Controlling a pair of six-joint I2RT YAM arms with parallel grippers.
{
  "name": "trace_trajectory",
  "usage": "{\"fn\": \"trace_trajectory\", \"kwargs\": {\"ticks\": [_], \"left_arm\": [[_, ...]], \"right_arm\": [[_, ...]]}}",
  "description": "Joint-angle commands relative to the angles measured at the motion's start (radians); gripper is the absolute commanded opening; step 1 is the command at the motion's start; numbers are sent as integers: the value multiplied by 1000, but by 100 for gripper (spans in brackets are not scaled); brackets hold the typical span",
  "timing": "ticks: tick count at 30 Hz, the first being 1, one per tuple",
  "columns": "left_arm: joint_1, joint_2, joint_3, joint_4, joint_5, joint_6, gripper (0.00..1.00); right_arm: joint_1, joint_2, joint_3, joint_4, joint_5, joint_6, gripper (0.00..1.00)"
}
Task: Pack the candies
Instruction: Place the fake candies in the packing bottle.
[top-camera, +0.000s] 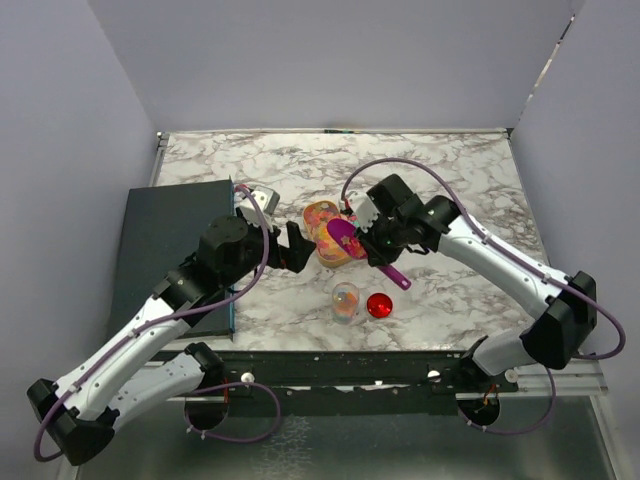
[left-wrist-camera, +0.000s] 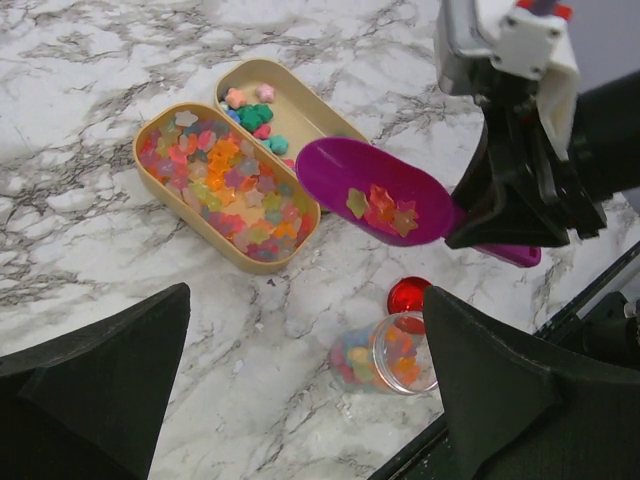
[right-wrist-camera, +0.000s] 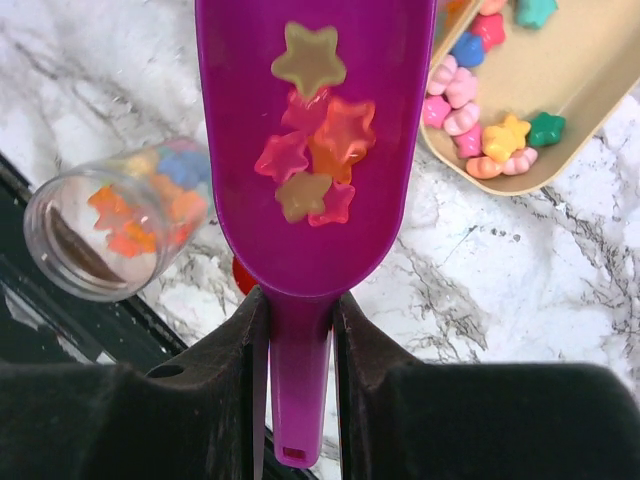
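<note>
Candies, tiny pastel stars, fill one compartment of a tan tray; a few lie in the other. My right gripper is shut on the handle of a purple scoop, which carries several star candies. The scoop hangs above the table between the tray and a clear jar. The jar is open and holds some candies. My left gripper is open and holds nothing, hovering left of the tray, with the jar near its right finger.
A shiny red round lid lies on the marble just right of the jar. A dark flat board covers the table's left side under my left arm. The black front rail runs close in front of the jar and lid.
</note>
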Motion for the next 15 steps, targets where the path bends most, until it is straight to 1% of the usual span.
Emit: {"fn": "trace_trajectory", "kwargs": {"ticks": [1, 8, 15], "left_arm": [[-2, 88, 52, 73, 52, -37, 99], [-3, 190, 60, 96, 69, -33, 99], [-2, 238, 46, 96, 70, -39, 98]], "right_arm": [[46, -75, -32, -13, -18, -96, 0], [104, -169, -73, -25, -65, -178, 1], [134, -237, -78, -31, -124, -244, 0]]}}
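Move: The packing bottle stands upright, roughly 6 cm back and 6 cm to the left of the right hand, its middle some 11 cm below. The red lid lies about 4 cm back and 2 cm to the right of that hand; the gummy tray is 12 cm ahead and 10 cm left, the star tray 14 cm straight ahead, all about 14 cm down. From the empty left hand, the bottle is about 4 cm back, 9 cm right and 22 cm below. Still pinching the purple scoop at its neck, the right hand carries the load of candies back about 5 cm, away from the trays to beside the bottle. It rises some 3 cm and swings the scoop roughly 15 degrees counter-clockwise. The open left hand comes in to the right and forward, then mostly down, nearing the bottle from above and touching nothing. ##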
